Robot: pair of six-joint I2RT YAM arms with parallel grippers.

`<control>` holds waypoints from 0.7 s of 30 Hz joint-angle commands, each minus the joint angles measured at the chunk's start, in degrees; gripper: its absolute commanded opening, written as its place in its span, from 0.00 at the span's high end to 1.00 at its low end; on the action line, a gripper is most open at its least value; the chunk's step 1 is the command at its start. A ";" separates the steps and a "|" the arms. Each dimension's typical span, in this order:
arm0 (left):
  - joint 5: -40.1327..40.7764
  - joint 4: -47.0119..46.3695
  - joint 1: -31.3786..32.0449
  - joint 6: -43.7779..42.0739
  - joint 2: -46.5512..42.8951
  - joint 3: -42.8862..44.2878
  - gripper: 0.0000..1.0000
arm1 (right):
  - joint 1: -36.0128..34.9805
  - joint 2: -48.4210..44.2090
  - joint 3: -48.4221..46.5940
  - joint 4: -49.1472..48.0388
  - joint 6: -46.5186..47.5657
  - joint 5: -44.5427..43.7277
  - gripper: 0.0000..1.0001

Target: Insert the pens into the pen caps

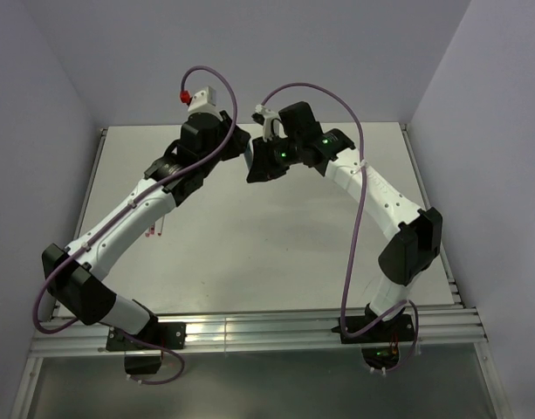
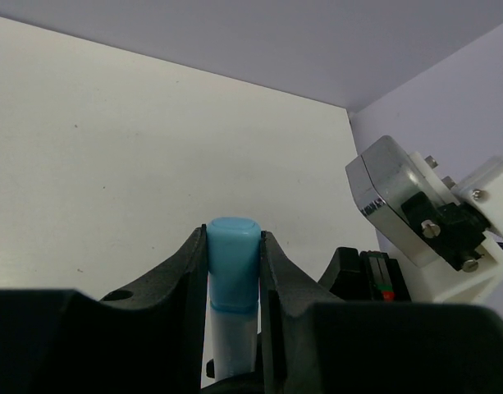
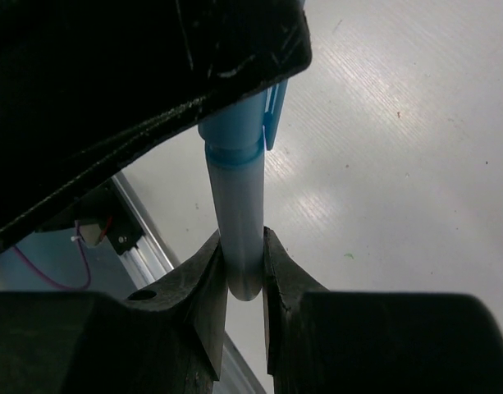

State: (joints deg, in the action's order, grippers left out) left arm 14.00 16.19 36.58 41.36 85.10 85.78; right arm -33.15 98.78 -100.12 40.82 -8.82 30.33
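Observation:
A white pen [image 3: 241, 222] with a light blue pen cap [image 3: 235, 135] on its top end is held between both grippers, above the back middle of the table. My left gripper [image 2: 233, 246] is shut on the light blue cap [image 2: 233, 263], and the white barrel [image 2: 231, 341] runs down between its fingers. My right gripper [image 3: 244, 263] is shut on the barrel's rounded bare end. In the top view the left gripper [image 1: 241, 144] and right gripper [image 1: 254, 166] meet tip to tip and hide most of the pen. Two more pens [image 1: 154, 232] with red ends lie under the left forearm.
The white table [image 1: 276, 253] is walled at the back and both sides, with a metal rail [image 1: 293, 327] along its near edge. The right arm's wrist hardware [image 2: 415, 213] hangs close beside my left gripper. Purple cables [image 1: 354, 218] loop off both arms.

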 commanded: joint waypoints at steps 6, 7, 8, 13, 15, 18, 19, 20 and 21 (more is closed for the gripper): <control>-0.81 1.48 1.92 3.10 -2.57 -2.72 0.99 | 0.27 -0.52 -10.08 -4.52 -2.25 -2.55 1.00; -2.03 1.48 1.83 3.80 -2.57 -2.72 0.98 | 0.19 -0.43 -11.14 -4.52 -2.25 -2.64 1.00; -2.83 1.48 1.92 3.90 -2.66 -2.63 0.94 | 0.27 -0.43 -12.20 -4.52 -2.17 -2.73 1.00; -4.86 0.70 1.83 -0.30 -3.71 -0.97 0.73 | 0.54 -0.52 -15.64 -4.52 0.03 -3.08 1.00; -5.47 0.25 1.22 -1.63 -4.76 0.43 0.62 | 0.80 -1.57 -14.85 -4.69 0.64 -2.21 1.00; -9.16 -2.12 -1.68 -3.13 -6.43 2.11 0.47 | 0.80 -3.41 -12.65 -5.66 1.52 -0.02 1.00; -9.95 -3.17 -2.47 -3.57 -6.79 2.46 0.42 | 0.89 -3.68 -12.30 -6.01 1.87 0.52 1.00; -11.09 -3.61 -3.35 -3.66 -7.14 2.81 0.35 | 0.98 -3.95 -11.86 -6.19 1.96 1.05 1.00; -14.41 -4.66 -4.92 -3.92 -8.10 3.08 0.32 | 0.98 -4.38 -11.33 -6.36 2.14 1.57 1.00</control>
State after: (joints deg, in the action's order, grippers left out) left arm 7.33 13.15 34.68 39.59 80.79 85.58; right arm -32.56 98.80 -110.76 40.69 -8.40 29.69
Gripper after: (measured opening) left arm 0.657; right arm 0.250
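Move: Between the left fingers already sits the blue cap, on the upper end of the white highlighter barrel. From the left hand the barrel's middle is about 3 cm back and 4 cm below, straight in line sideways. The right hand pinches the barrel near its lower end; from this hand the cap lies roughly 5 cm ahead, 1 cm to its left and 6 cm above. Carrying the capped highlighter between them, both hands first go up together by about 4.5 cm. The left then stops rising, opens its fingers off the cap and eases back about 1 cm, while the right keeps its pinch on the barrel and climbs on, to some 7 cm in all, shifting a little forward past the left fingers and tilting roughly 10 degrees. ##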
